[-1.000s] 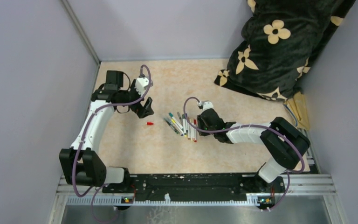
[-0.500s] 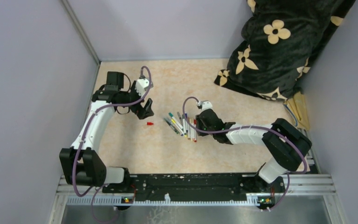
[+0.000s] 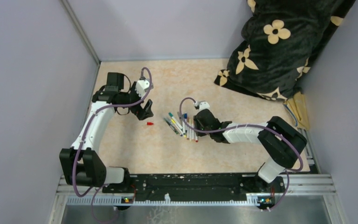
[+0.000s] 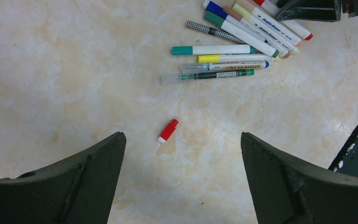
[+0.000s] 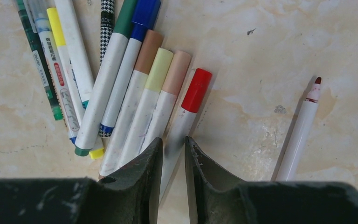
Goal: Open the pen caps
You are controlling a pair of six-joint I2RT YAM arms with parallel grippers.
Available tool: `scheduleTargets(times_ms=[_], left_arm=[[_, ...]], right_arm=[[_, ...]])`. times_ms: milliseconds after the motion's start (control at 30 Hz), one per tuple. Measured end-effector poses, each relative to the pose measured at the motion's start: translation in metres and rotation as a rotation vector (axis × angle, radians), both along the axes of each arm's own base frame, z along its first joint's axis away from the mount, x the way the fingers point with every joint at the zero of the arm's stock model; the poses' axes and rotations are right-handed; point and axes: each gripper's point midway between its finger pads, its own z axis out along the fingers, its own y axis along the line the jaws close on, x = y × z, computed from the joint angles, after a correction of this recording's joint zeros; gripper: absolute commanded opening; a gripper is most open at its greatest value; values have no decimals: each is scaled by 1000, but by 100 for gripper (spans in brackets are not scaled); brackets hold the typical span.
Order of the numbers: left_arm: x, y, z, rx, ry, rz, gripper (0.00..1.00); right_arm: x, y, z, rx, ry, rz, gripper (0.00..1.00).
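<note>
Several pens (image 3: 182,126) lie in a loose pile mid-table, most with their pen caps on. My right gripper (image 5: 173,145) is part open around the white barrel of the red-capped pen (image 5: 181,125), at the right edge of the pile; its red cap (image 5: 196,90) points away from the jaws. An uncapped pen (image 5: 300,135) with a dark red tip lies alone to the right. A loose red cap (image 4: 168,130) rests on the table left of the pile. My left gripper (image 4: 182,140) hangs wide open above that cap, with nothing between its fingers.
A black blanket with cream flowers (image 3: 279,46) fills the back right corner. Grey walls close in the left side and the back. The black base rail (image 3: 191,182) runs along the near edge. My right gripper's tip (image 4: 312,9) shows at the top of the left wrist view.
My right gripper has slid a little to the left along the pile, not yet shut on the pen. The left arm has hardly moved.
</note>
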Motion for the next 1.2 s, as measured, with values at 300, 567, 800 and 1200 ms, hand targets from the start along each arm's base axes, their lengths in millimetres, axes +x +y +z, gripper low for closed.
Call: scheduleTargets(times_ms=[300, 567, 800, 1200], left_arm=[[0, 1, 2, 8, -16, -4, 99], [0, 2, 1, 13, -19, -9, 99], [-2, 2, 0, 18, -15, -17, 99], [-14, -1, -3, 21, -9, -100, 99]], right_arm=[[0, -6, -5, -54, -19, -28, 24], [1, -12, -5, -57, -42, -46, 0], [-8, -14, -2, -71, -12, -15, 0], [4, 25, 103, 188, -42, 118, 0]])
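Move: The red-capped pen lies right under your right gripper, between the parted fingertips, its middle about 1 cm ahead and 1 cm below. The peach-capped pen lies alongside, some 2 cm left and level with the hand; the uncapped red pen is roughly 6 cm right and 3 cm ahead. From the left gripper, the red-capped pen is about 20 cm right, 6 cm back and 16 cm down. Pinch the red-capped pen by its barrel with the right gripper: ease about 1 cm right and slightly down over the barrel, then close the fingers from their narrow gap. Keep the pinch and lift roughly 10 cm, swinging some 4 cm left late on, while the hand's left side rolls up about 15 degrees. ##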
